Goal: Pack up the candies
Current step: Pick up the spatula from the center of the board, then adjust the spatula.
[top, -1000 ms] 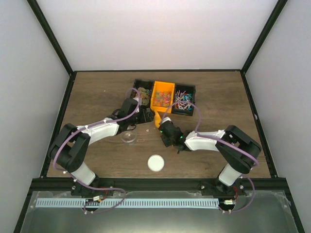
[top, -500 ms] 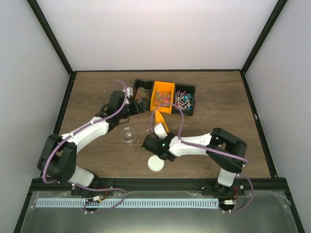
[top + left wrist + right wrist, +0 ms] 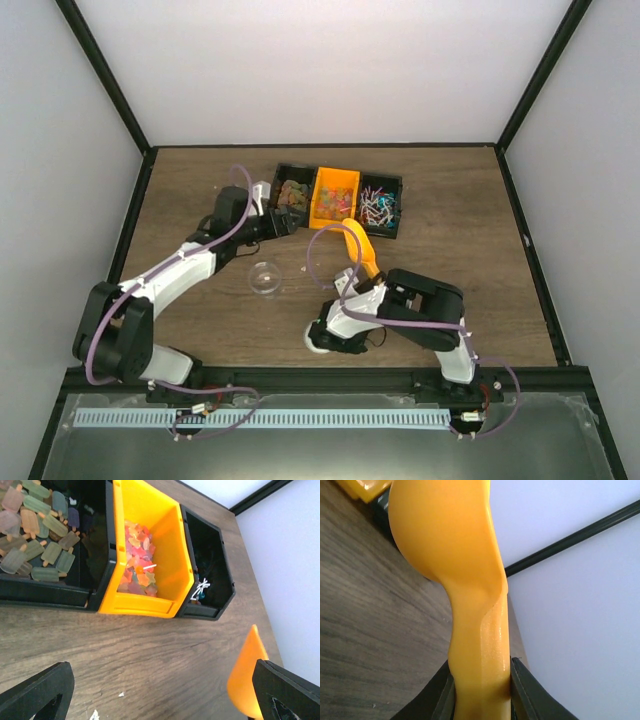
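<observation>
The candies lie in three bins at the back: brownish-green gummies (image 3: pixel 35 535) in the left black bin (image 3: pixel 293 193), red, orange and yellow gummy bits (image 3: pixel 137 575) in the orange bin (image 3: pixel 335 195), and thin wrapped pieces (image 3: pixel 200 587) in the right black bin (image 3: pixel 381 205). My left gripper (image 3: pixel 280 222) hovers open just in front of the bins, its fingers (image 3: pixel 35 695) wide apart over bare wood. My right gripper (image 3: pixel 352 298) is shut on the handle of the orange scoop (image 3: pixel 455 555), whose bowl (image 3: pixel 358 245) is raised and points toward the bins. What is inside the bowl is hidden.
A small clear cup (image 3: pixel 265 277) stands on the wood left of centre. A white round lid (image 3: pixel 318 340) lies near the front edge, partly covered by my right wrist. Black frame posts and white walls close in the table.
My right arm has raised the scoop, shifted it slightly right and folded over the white lid. My left arm has stretched out and shifted slightly left along the bins.
</observation>
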`<state>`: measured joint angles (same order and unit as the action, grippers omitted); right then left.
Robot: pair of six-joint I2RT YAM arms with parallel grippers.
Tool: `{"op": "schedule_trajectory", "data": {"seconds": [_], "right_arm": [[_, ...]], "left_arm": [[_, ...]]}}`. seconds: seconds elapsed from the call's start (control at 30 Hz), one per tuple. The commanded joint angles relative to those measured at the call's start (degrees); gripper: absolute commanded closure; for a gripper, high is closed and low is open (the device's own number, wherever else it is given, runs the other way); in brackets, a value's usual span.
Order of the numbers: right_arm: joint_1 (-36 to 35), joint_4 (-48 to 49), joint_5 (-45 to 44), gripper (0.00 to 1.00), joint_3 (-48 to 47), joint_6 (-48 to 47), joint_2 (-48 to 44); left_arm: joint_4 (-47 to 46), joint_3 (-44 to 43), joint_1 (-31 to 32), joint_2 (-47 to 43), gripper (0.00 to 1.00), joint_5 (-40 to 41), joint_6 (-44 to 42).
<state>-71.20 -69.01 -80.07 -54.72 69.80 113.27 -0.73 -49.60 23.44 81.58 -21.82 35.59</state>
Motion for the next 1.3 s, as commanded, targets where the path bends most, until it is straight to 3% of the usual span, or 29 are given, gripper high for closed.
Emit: {"op": "schedule_trajectory", "data": {"seconds": [0.0,0.2,0.33,0.57,0.77,0.9,1.27], "right_arm": [[-1.2,-5.7,-8.1,0.95,-2.8,10.4,-2.0],[-1.2,-5.6,-7.1,0.95,-3.5,9.3,-7.5],[-0.4,-5.5,-4.6,0.96,-8.7,6.4,-6.4],[0.2,-5.3,-4.6,0.99,-31.4,-0.6,-8.9],[5.2,-5.4,-6.4,0.99,-51.1,-12.1,-3.5],[5.9,-5.5,-6.9,0.99,-53.5,-4.1,-7.1],[4.3,-2.1,2.0,0.99,-45.6,11.1,-17.5]], "left_arm": [[-0.2,1.3,-0.5,0.7,0.00,-1.8,-1.1],[-1.8,1.6,-1.2,2.5,0.00,-3.6,-0.3],[-2.7,2.1,-1.1,2.9,0.00,-3.5,0.5],[-3.2,3.3,-1.2,-0.2,0.00,-0.4,1.1],[-4.0,3.8,-1.1,-0.6,0.00,-0.9,2.0],[-5.2,4.8,-1.1,-1.7,0.00,-0.2,2.8],[-8.7,6.5,-1.1,-2.0,0.00,-0.6,5.8]]}}
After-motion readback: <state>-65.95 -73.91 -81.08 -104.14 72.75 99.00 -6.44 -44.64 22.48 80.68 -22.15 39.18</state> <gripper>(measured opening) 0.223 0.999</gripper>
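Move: Ahead of the right hand, which already grips the spatula by its handle, the orange candy bin lies some 22 cm out and 6 cm to the left, about 6 cm lower. The left black bin adjoins that orange bin, about 10 cm to its left and a touch farther out; the right black bin adjoins it, about 10 cm to its right and 2 cm nearer. From the idle left hand the orange bin is about 13 cm ahead, 7 cm right and 14 cm below. Lifting the spatula high in a closed grip, the right hand climbs about 27 cm, swinging left and somewhat forward on the way before easing back a few centimetres near the top. The wrist rolls its left side up by nearly 60 degrees and tips the fingers upward. The open left hand dips a little and comes partway back up. ##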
